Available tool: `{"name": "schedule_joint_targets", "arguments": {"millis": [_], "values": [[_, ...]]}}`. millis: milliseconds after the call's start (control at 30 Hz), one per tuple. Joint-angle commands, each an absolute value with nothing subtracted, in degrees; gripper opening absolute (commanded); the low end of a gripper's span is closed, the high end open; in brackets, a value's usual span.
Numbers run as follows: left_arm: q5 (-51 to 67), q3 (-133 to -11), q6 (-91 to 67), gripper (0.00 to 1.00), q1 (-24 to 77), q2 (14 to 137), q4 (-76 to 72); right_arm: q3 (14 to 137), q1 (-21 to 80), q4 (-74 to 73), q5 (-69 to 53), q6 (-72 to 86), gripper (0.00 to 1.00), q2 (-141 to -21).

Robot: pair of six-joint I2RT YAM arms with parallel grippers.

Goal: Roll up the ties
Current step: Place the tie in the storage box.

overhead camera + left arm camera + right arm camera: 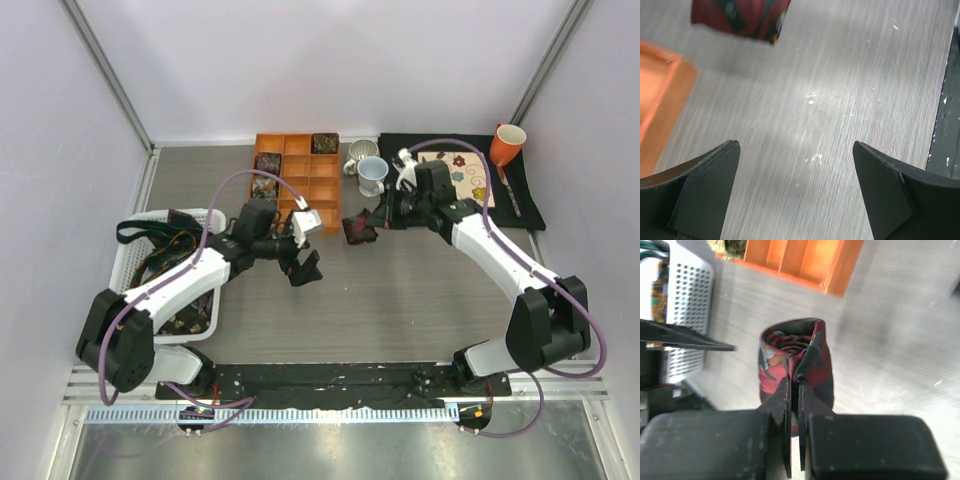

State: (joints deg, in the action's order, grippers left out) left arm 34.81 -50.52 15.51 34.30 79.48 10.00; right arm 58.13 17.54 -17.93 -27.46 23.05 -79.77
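A maroon rolled tie [358, 230] hangs just above the table right of the orange tray, and my right gripper [385, 218] is shut on it. In the right wrist view the jaws [795, 381] pinch a fold at the top of the maroon roll [777, 362]. My left gripper [301, 266] is open and empty, left of and nearer than the roll. Its fingers [715, 175] spread wide over bare table, with the maroon roll [740, 17] at the top edge. Loose ties [165, 268] fill the white basket. Four rolled ties [324, 143] sit in tray compartments.
The orange compartment tray [315, 185] stands at the back centre, and its corner [660, 95] shows in the left wrist view. The white basket [215, 216] is at the left. Two pale mugs [372, 175], an orange mug [507, 143] and a black placemat [520, 195] lie at the back right.
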Motion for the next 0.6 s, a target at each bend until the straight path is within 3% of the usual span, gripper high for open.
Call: {"name": "schedule_joint_targets", "arguments": {"millis": [0,233,567], "values": [[36.5,-49.7,9.7,1.0,29.4,73.8,14.3,71.5,22.5,-24.9,-17.9,12.2,0.01,-85.0],[37.3,-46.5,1.4,1.0,21.8,67.9,13.5,87.5,31.3,-30.8,-4.4,-3.8,0.01,-92.4],[37.8,-42.5,-4.2,1.0,12.2,60.7,11.8,96.1,40.3,-33.3,10.2,-29.1,0.01,-100.8]]}}
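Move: Ahead and to the left of the right hand, which already pinches the rolled tie, is the storage box: its middle lies about 14 cm ahead, 16 cm left and 15 cm below. The blue-white mug stands some 15 cm straight ahead of this hand, the silver cup roughly 20 cm ahead and 2 cm left, both about 12 cm lower. From the empty left hand the box's middle is about 21 cm ahead, 3 cm left and 12 cm down. Swinging left and forward with the rolled tie, the right hand travels about 8 cm left and 6 cm out towards the storage box's near right part, rising some 5 cm before it begins to sink. The wrist rolls about 50 degrees, counter-clockwise looking along the fingers, which stay shut on the tie. The left hand, wide open, draws about 10 cm left and slightly up, turning counter-clockwise. ##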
